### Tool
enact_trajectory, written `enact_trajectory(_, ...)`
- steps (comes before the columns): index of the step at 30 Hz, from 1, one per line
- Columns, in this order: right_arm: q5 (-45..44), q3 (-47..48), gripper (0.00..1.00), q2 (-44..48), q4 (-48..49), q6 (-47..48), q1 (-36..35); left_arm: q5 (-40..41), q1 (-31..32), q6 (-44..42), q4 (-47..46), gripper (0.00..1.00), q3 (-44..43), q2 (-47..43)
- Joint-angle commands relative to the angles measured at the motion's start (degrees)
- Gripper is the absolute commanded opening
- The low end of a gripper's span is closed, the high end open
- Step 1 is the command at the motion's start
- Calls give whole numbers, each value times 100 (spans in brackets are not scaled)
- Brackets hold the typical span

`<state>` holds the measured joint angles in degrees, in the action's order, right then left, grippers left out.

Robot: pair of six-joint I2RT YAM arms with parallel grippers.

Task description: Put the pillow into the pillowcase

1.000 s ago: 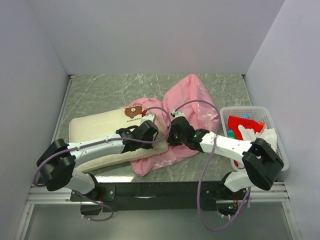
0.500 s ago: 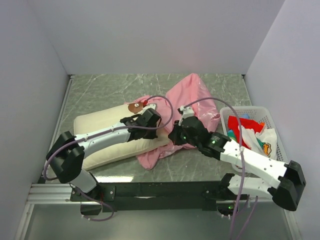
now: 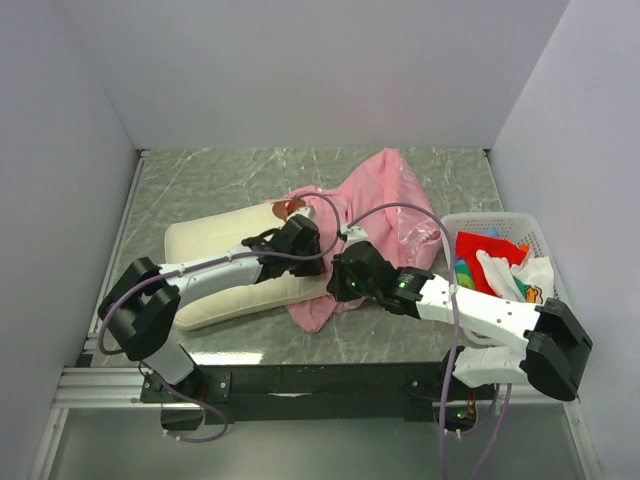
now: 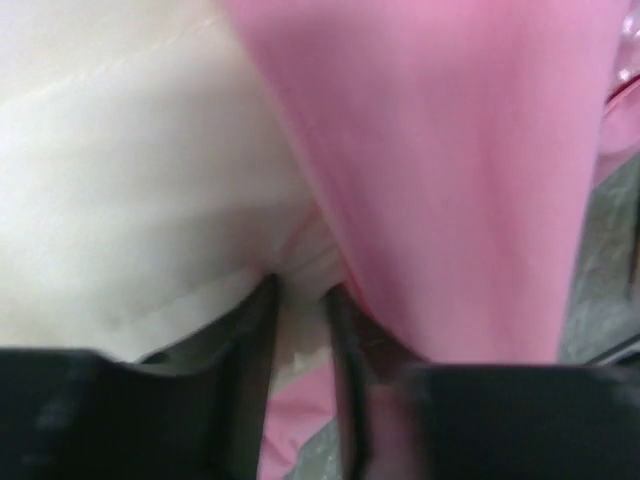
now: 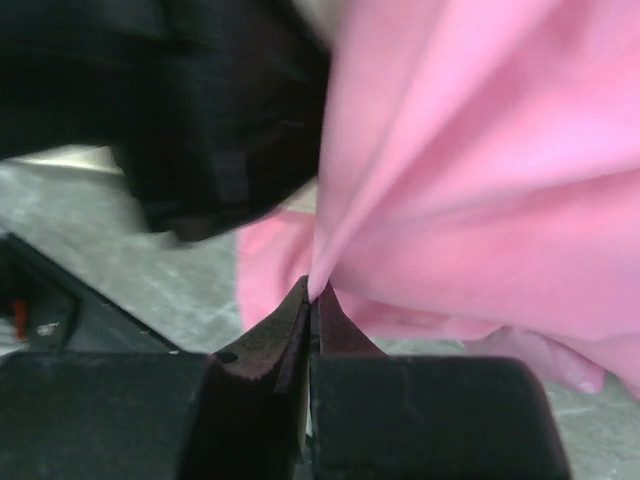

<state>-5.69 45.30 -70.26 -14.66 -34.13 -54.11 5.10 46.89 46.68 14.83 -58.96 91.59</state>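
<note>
The cream pillow (image 3: pixel 215 250) lies at the left middle of the table, its right end tucked under the pink pillowcase (image 3: pixel 385 200). The brown bear patch (image 3: pixel 283 209) shows right at the pink edge. My left gripper (image 3: pixel 314 230) reaches across the pillow to that end. In the left wrist view its jaws (image 4: pixel 302 295) stand a little apart, with a fold of pillow (image 4: pixel 130 180) between them and the pillowcase (image 4: pixel 450 170) draped beside them. My right gripper (image 3: pixel 337 283) is shut on the pillowcase's near edge. Pink cloth (image 5: pixel 480 150) is pinched at its tips (image 5: pixel 313 292).
A white basket (image 3: pixel 545 250) stands at the right edge, holding a red cloth (image 3: pixel 478 248) and a white printed cloth (image 3: pixel 515 272). The left arm's black wrist (image 5: pixel 200 120) sits close beside the right gripper. Walls enclose the table on three sides.
The pillow and my left gripper have slid right, deeper under the pink cloth. The left jaws have parted slightly. The right gripper has shifted left, holding the pillowcase edge, and its arm has changed pose.
</note>
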Motion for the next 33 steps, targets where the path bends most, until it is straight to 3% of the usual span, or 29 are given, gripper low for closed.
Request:
enact_trajectory(1, -230, -162, 4, -93, 147, -182, -21, 96, -172, 96, -42, 45, 384, -746)
enact_trajectory(2, -265, -153, 6, -102, 86, -173, -21, 157, -224, 122, 28, 59, 498, -879)
enact_trajectory(6, -572, -74, 19, -49, -203, -120, -4, 534, -417, 263, 588, 78, 693, -1660)
enact_trajectory(8, -835, 101, 25, 38, -562, -59, -21, 1138, -627, 490, 976, 87, 710, -2153)
enact_trajectory(9, -941, 180, 35, 108, -695, -33, -21, 1325, -751, 544, 1369, 92, 728, -2320)
enact_trajectory(12, -1152, 549, 45, 486, -1065, 108, -21, 1608, -1348, 685, 1672, 94, 982, -2988)
enact_trajectory(14, -1057, 743, 45, 750, -1197, 196, -65, 1486, -1734, 528, 1655, 93, 1219, -3357)
enact_trajectory(19, -740, 438, 50, 725, -1005, -23, -801, 1334, -1886, 307, 2058, 93, 1273, -3367)
enact_trajectory(24, -828, 93, 55, -143, -206, -182, -1733, 2687, -1746, 1598, 3140, 99, 1642, -4165)
enact_trajectory(28, -907, 373, 59, -997, 121, 81, -1910, 3066, -1736, 2433, 3658, 99, 1598, -4694)
enact_trajectory(33, -1144, 646, 64, -1753, 218, 345, -1911, 3638, -1763, 3523, 4449, 99, 1694, -4475)
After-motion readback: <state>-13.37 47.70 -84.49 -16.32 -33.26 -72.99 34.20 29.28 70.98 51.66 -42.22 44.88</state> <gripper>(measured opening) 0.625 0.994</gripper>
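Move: The left hand is at the pillow's right end, against the pillowcase's mouth. The pillow's middle is about 17 cm to its left, level and 5 cm lower, the pillow's left end some 32 cm left, and the bear print 8 cm left and 13 cm ahead. The right hand pinches the pillowcase's raised edge; the case's near flap lies roughly 6 cm back, 5 cm left and 10 cm below, and the case's main part 15 cm ahead and 11 cm right. The left hand, its fingers already parting, comes away from the pillow's right end and opens wide, rising some 9 cm and sweeping about 27 cm left over the pillow towards its left end, then sinking part of the way while drawing back a little and turning some 50 degrees counter-clockwise. The right hand dips slightly and eases right as it opens and lets go of the pillowcase edge, then lifts clear, swings back about 8 cm and a little left, turning slightly counter-clockwise, and drops with fingers half open towards the case's near flap, ending well below where it began. ##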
